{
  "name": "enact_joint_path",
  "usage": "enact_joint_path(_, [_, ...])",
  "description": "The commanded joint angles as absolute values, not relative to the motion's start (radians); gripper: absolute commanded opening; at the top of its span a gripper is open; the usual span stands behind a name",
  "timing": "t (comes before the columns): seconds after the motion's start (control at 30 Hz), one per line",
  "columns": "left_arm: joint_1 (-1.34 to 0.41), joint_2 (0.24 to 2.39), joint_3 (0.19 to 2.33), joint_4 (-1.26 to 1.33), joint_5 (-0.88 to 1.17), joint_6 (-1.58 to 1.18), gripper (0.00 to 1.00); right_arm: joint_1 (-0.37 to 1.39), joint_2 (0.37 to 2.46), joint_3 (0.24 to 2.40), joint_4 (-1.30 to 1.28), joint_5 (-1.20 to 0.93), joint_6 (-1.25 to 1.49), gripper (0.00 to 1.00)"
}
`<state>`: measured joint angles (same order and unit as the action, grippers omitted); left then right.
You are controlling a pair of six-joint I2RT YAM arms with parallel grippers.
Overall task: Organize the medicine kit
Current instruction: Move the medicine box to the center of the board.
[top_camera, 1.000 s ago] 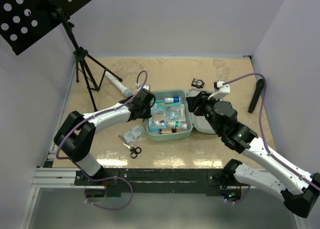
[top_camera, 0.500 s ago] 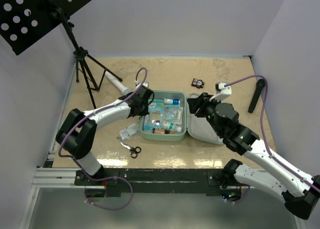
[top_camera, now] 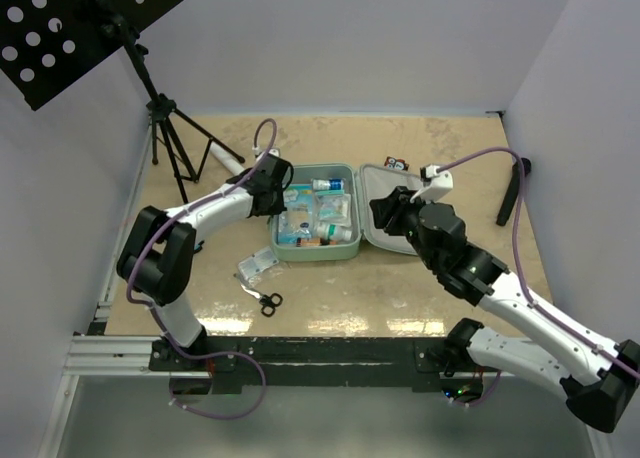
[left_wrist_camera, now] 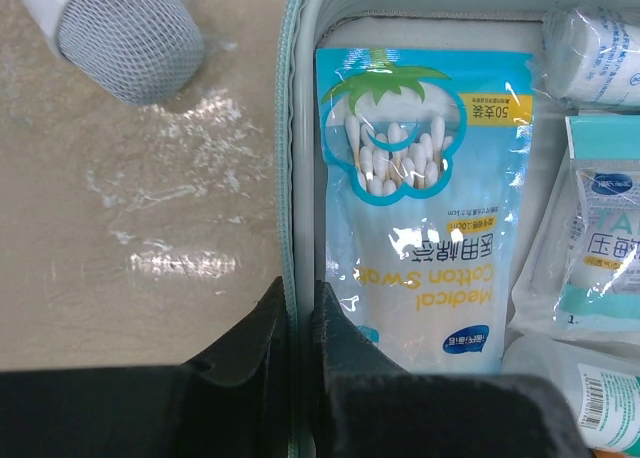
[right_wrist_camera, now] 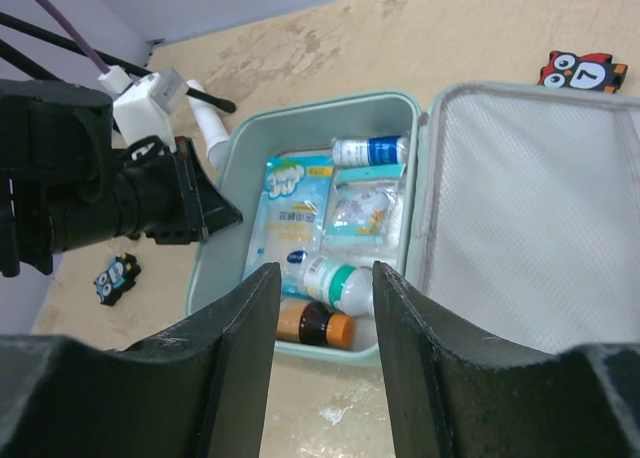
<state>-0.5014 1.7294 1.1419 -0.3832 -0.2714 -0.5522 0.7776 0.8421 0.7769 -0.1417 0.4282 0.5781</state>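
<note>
The medicine kit (top_camera: 343,168) lies open mid-table, a mint-green case with its lid (top_camera: 400,240) flat to the right. Its tray holds a cotton swab packet (left_wrist_camera: 425,198), a white-and-green bottle (right_wrist_camera: 340,283), a brown bottle with an orange cap (right_wrist_camera: 315,325) and other packets. My left gripper (top_camera: 280,202) is shut on the tray's left wall (left_wrist_camera: 290,178), one finger inside and one outside (left_wrist_camera: 298,313). My right gripper (top_camera: 385,214) hovers open over the hinge side, with nothing between its fingers (right_wrist_camera: 325,298).
A white-and-grey cylinder (top_camera: 235,163) lies left of the kit. Scissors (top_camera: 268,300) and a small packet (top_camera: 258,266) lie near the front left. A black-and-red owl gadget (top_camera: 397,163) sits behind the lid. A tripod (top_camera: 170,128) stands far left, and a black handle (top_camera: 515,193) far right.
The left gripper has shut on the tray's left wall, and the kit has slid away from the near edge and to the left. The right gripper stayed about where it was, still open.
</note>
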Motion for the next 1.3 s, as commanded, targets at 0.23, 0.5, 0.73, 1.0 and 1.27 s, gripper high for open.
enact_joint_path(0.23, [-0.436,1.782,1.236,-0.282,-0.227,-0.56,0.0,0.772,0.871,0.695,-0.124,0.439,0.658,0.47])
enact_joint_path(0.5, [-0.417,1.812,1.223,-0.235,-0.195,-0.601,0.0,0.773,0.899,0.614,-0.095,0.338,0.699,0.47])
enact_joint_path(0.73, [-0.411,1.859,1.267,-0.219,-0.169,-0.637,0.0,0.772,0.974,0.588,-0.1,0.308,0.77,0.46])
enact_joint_path(1.0, [-0.407,1.873,1.295,-0.218,-0.176,-0.627,0.0,0.772,1.1,0.557,-0.057,0.334,0.856,0.5])
enact_joint_path(1.27, [-0.402,1.884,1.296,-0.212,-0.163,-0.626,0.0,0.788,1.235,0.56,0.083,0.266,0.803,0.46])
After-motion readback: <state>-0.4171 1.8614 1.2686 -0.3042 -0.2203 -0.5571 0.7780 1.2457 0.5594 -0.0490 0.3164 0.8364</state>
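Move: The left hand already grips the medicine box by its left rim, the box's middle about 9 cm to its right, level fore and aft, 3 cm lower. The white microphone's head lies some 9 cm ahead and 6 cm left, the small zip bag 12 cm back and 3 cm left, both 6 cm lower. From the high right hand, the box's middle is roughly 10 cm ahead, 12 cm left and 23 cm below. Left hand, still pinching the rim, slides the box 5 cm forward; right sinks 20 cm, pitching down. ##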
